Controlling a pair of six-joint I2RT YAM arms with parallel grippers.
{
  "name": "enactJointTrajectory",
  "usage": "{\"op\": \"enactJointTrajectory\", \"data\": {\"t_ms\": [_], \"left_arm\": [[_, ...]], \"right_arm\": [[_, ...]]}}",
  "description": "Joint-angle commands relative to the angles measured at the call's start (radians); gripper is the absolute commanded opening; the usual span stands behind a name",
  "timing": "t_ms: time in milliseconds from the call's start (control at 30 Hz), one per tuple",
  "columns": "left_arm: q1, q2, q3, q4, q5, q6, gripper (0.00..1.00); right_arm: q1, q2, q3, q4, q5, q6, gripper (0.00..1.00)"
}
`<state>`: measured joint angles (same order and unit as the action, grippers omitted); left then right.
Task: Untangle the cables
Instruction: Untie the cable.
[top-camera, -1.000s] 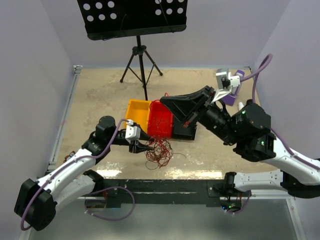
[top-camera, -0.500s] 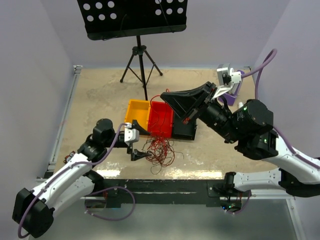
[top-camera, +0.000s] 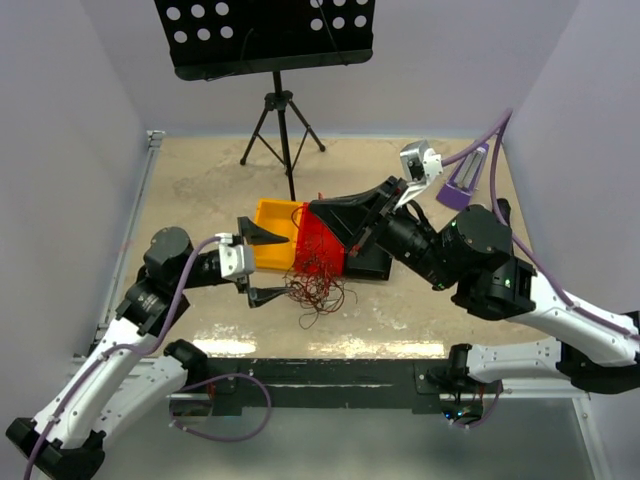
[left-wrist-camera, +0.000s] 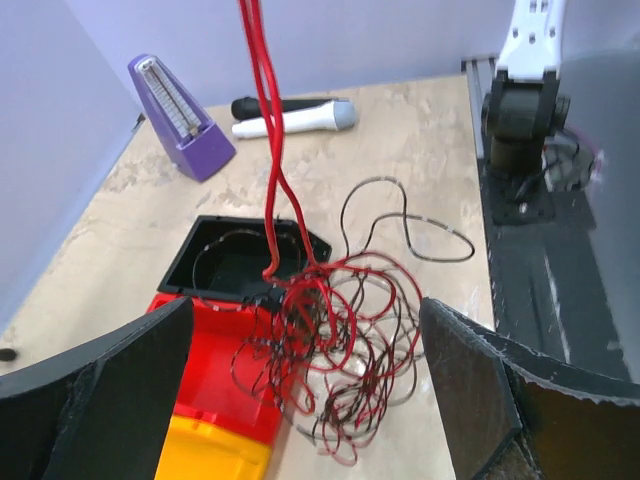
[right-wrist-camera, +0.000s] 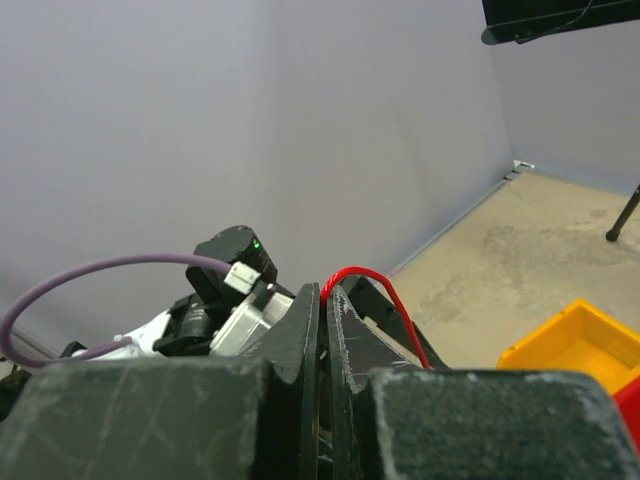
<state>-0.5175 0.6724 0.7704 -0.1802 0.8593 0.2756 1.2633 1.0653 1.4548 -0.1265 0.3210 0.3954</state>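
Observation:
The cables (top-camera: 318, 290) are a loopy clump of thin red and black wires hanging in the air from my right gripper, in front of the red bin (top-camera: 322, 250). In the left wrist view the cables (left-wrist-camera: 335, 350) hang partly over that red bin (left-wrist-camera: 205, 370), beyond my open left gripper (left-wrist-camera: 307, 305), which touches nothing. A doubled red strand (left-wrist-camera: 265, 110) rises from the clump. My right gripper (right-wrist-camera: 325, 292) is shut on this red strand (right-wrist-camera: 385, 290), above the bins. From above, the left gripper (top-camera: 258, 264) stands just left of the clump and the right gripper (top-camera: 318, 208) above the red bin.
A yellow bin (top-camera: 275, 232) and a black bin (top-camera: 372, 262) flank the red one. A purple metronome (left-wrist-camera: 175, 115) and a microphone (left-wrist-camera: 295, 113) sit toward the far right. A music stand on a tripod (top-camera: 282, 130) stands behind.
My left gripper opened, let go of the clump and drew back to the left. My right gripper barely moved, still holding the red strand, and the clump looks much as it did before.

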Motion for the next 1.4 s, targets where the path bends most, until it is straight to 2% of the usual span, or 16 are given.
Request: {"op": "enactJointTrajectory", "data": {"t_ms": [0, 200, 267, 300, 533, 700, 800, 967, 1167, 1267, 1367], "left_arm": [[0.004, 0.009, -0.086, 0.224, -0.037, -0.226, 1.00], [0.002, 0.101, -0.114, 0.661, 0.104, -0.652, 1.00], [-0.003, 0.107, -0.146, 0.801, 0.130, -0.743, 1.00], [-0.006, 0.110, -0.158, 0.814, 0.132, -0.756, 1.00], [-0.016, 0.124, -0.224, 0.874, 0.129, -0.762, 0.97], [-0.021, 0.118, -0.249, 0.843, 0.136, -0.724, 0.91], [-0.021, 0.112, -0.263, 0.811, 0.144, -0.670, 0.80], [-0.019, 0.102, -0.270, 0.661, 0.133, -0.504, 0.60], [-0.018, 0.095, -0.293, 0.656, 0.028, -0.458, 0.33], [-0.019, 0.098, -0.301, 0.654, -0.002, -0.447, 0.24], [-0.018, 0.102, -0.310, 0.642, 0.001, -0.429, 0.22]], "right_arm": [[0.004, 0.002, -0.007, 0.057, -0.040, 0.019, 0.00], [0.004, 0.025, -0.019, 0.085, -0.071, 0.043, 0.00], [0.004, 0.028, -0.027, 0.106, -0.085, 0.049, 0.00], [0.004, 0.033, -0.030, 0.113, -0.089, 0.052, 0.00], [0.004, 0.091, 0.021, 0.171, -0.131, 0.049, 0.00], [0.004, 0.127, 0.065, 0.203, -0.122, 0.033, 0.00], [0.004, 0.133, 0.084, 0.217, -0.109, 0.023, 0.00], [0.004, 0.137, 0.127, 0.217, -0.099, 0.013, 0.00], [0.004, 0.122, 0.147, 0.220, -0.122, 0.017, 0.00], [0.004, 0.111, 0.142, 0.223, -0.128, 0.023, 0.00], [0.004, 0.096, 0.148, 0.225, -0.125, 0.025, 0.00]]}}
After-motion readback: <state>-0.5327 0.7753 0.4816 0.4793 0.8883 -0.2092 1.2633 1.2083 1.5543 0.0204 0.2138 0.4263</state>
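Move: The red cable tangle hangs about 9 cm to the right of the open left hand, roughly 5 cm lower and 1 cm back. From the left hand, the red bin lies some 11 cm right, 8 cm ahead and 27 cm down; the yellow bin is about 3 cm left and 8 cm ahead on that same level. The right hand still pinches the cable, with the tangle about 26 cm below it, 2 cm back and 1 cm right. Left hand edges right, then sinks 5 cm, closing on the red cable; right carries it 4 cm left. ##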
